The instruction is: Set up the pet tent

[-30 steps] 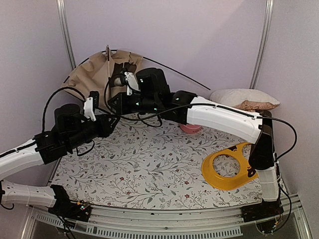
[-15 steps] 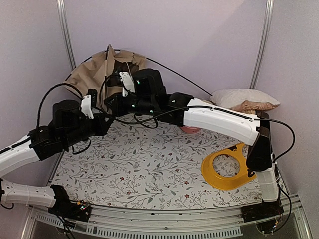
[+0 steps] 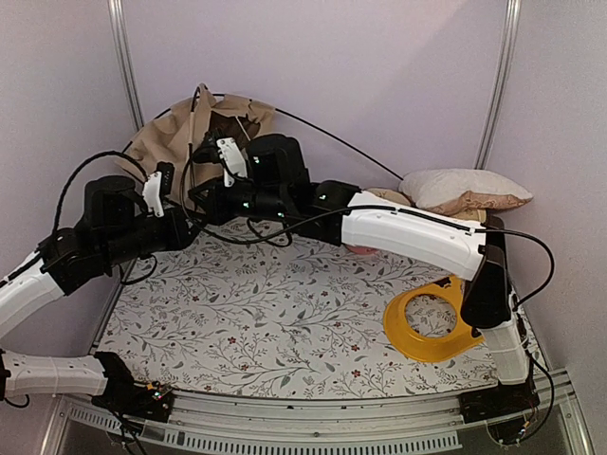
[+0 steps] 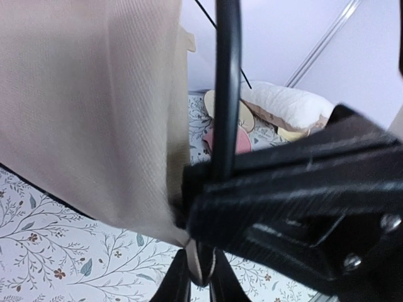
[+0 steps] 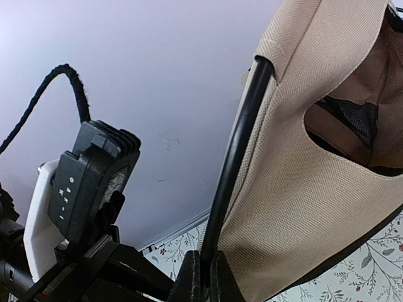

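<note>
The pet tent is a slack heap of tan fabric at the back left, lifted off the floral mat. One thin black pole arcs out of it to the right. In the right wrist view my right gripper is shut on a black pole that runs up along the tan fabric's hem. In the left wrist view my left gripper is still partly open around a thin bottom edge of the tent fabric, just under the right arm's black wrist. Both grippers meet beside the tent at its lower front.
A beige pillow lies at the back right. A yellow ring-shaped object sits on the floral mat at the right, and a small pink object lies under the right forearm. Metal frame posts stand at both back corners.
Both arms have shifted left and upward, pulling the tent fabric and pole higher. The left gripper's jaws have narrowed around the fabric edge.
</note>
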`<state>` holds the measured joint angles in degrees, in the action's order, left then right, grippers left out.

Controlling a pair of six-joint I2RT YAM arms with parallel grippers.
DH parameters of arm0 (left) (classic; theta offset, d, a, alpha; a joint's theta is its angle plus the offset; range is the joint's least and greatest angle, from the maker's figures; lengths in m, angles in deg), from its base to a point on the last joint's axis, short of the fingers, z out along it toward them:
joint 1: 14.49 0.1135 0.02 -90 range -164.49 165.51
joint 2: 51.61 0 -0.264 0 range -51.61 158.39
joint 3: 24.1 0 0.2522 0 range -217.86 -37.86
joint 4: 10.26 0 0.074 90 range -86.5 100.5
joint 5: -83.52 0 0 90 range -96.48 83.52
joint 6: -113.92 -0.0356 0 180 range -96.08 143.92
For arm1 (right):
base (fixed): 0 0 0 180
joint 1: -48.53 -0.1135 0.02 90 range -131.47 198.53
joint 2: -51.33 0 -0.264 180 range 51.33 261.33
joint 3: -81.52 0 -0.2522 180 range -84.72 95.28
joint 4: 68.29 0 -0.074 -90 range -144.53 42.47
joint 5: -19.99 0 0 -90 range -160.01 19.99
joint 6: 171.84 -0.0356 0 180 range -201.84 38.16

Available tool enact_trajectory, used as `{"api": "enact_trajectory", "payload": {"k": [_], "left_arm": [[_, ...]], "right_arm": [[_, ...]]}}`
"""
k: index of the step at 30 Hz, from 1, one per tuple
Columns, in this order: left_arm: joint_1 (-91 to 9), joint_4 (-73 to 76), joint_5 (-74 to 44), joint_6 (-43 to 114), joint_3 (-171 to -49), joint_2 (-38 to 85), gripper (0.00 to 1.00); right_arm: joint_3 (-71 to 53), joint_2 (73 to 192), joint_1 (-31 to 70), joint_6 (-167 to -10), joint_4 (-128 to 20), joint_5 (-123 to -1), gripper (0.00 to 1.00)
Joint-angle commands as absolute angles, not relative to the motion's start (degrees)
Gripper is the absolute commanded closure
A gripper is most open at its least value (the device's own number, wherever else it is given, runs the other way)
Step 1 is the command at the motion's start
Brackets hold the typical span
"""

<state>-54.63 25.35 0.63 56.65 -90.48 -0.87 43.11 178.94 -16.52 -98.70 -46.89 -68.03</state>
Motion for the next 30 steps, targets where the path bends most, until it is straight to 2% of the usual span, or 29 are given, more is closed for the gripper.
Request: {"api": "enact_trajectory", "payload": {"k": [1, 11, 17, 22, 25, 26, 30], "left_arm": [[-51.83, 16.51, 3.89, 55.74, -96.54, -3.59, 0.87], [-50.18, 19.00, 6.79, 55.10, -97.13, -2.21, 0.84], [-48.31, 22.64, 12.08, 61.78, -96.56, -1.21, 0.64], [-47.57, 25.46, 21.20, 69.06, -95.08, -1.53, 0.58], [-45.94, 21.25, 19.23, 71.13, -91.78, -2.21, 0.53], [-45.01, 18.20, 17.04, 70.59, -90.66, -2.17, 0.47], [-41.72, 14.44, 10.93, 69.40, -91.83, 1.74, 0.42]], "right_arm": [[41.67, 183.05, -16.87, -93.53, -35.30, -68.49, 1.00], [41.72, 181.26, -16.92, -94.21, -36.12, -65.44, 1.00], [41.21, 181.57, -17.08, -94.29, -35.59, -66.37, 1.00], [39.16, 180.96, -17.77, -94.83, -36.99, -69.39, 1.00], [37.66, 180.53, -18.07, -94.58, -38.54, -70.29, 1.00], [37.55, 180.69, -18.34, -94.38, -38.81, -70.42, 1.00], [37.54, 182.08, -19.47, -92.97, -39.20, -71.37, 1.00]]}}
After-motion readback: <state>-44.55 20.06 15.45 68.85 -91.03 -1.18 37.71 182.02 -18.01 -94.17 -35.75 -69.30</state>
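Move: The left fingertips are on the tent's fabric hem, just under the right gripper; the black tent pole, pinched in the right fingers, lies about 3 cm ahead of them, 1 cm right and 5 cm up. From the right hand, which holds the pole, the hem is some 3 cm back, 1 cm left and 5 cm below; the sleeve mouth sits roughly 12 cm above and 3 cm ahead, level sideways, and the door opening about 12 cm ahead, 9 cm right and 5 cm up. Free the left gripper from the fabric hem, lift it quickly by almost 9 cm, then carry it left and forward while sinking some 6 cm, opening the fingers to about half and swinging the wrist nearly 30 degrees counter-clockwise. Meanwhile keep the pole pinched in the right gripper and bring it down about 12 cm, tipping its fingers some 20 degrees downward. ##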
